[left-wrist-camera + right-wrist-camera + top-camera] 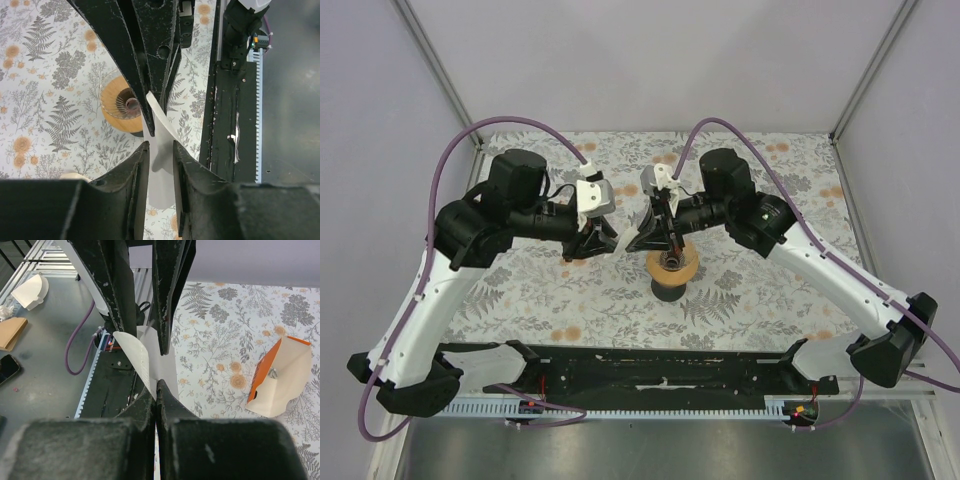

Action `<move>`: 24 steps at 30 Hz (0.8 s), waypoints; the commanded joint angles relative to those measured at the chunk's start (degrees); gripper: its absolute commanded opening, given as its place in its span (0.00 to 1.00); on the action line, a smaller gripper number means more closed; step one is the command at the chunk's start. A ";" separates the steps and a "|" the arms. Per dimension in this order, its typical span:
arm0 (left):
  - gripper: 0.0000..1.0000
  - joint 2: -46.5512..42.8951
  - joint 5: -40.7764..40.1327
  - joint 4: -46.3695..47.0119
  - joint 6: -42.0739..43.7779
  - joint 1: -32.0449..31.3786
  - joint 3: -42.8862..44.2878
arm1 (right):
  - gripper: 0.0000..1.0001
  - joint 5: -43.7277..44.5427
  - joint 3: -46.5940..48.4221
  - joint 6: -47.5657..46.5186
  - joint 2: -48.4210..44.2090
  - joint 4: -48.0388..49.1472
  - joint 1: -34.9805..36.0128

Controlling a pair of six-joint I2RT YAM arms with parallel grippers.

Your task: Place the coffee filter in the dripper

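The dripper, with a tan-orange rim and a black base, stands on the floral cloth just below where the two grippers meet. In the left wrist view the dripper shows its ribbed inside and dark centre hole. My right gripper is shut on an edge of the white coffee filter, holding it in the air beside the dripper. My left gripper faces it with jaws apart, and the coffee filter paper runs through the gap between them. In the top view the arms almost hide the filter.
An orange and white pack lies open on the cloth beyond the grippers. A black base rail runs along the near table edge. Spare white filters and a phone lie on the grey surface off the table.
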 commanded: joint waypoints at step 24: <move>0.02 0.78 -24.08 11.65 -28.46 5.44 0.01 | 0.76 40.13 6.16 8.59 -2.14 4.41 -1.67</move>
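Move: The coffee filter is already pinched by the right hand and stands between the slightly open left fingers, its middle about 1 cm right of the left hand and 3 cm below, and 1 cm left of and 1 cm below the right. The dripper stands some 9 cm ahead, 9 cm right of the left hand, about 29 cm lower; the orange coffee box about 19 cm ahead and 9 cm left of that hand, 33 cm down. Sinking barely 1 cm, the left hand closes its fingers on the filter while the right stays and keeps its pinch; the right then opens wide and lets go. Both swing forward, the right about 8 cm turning some 25 degrees clockwise, the left about 5 cm with the filter, turning as much counter-clockwise, so the hands draw apart. ##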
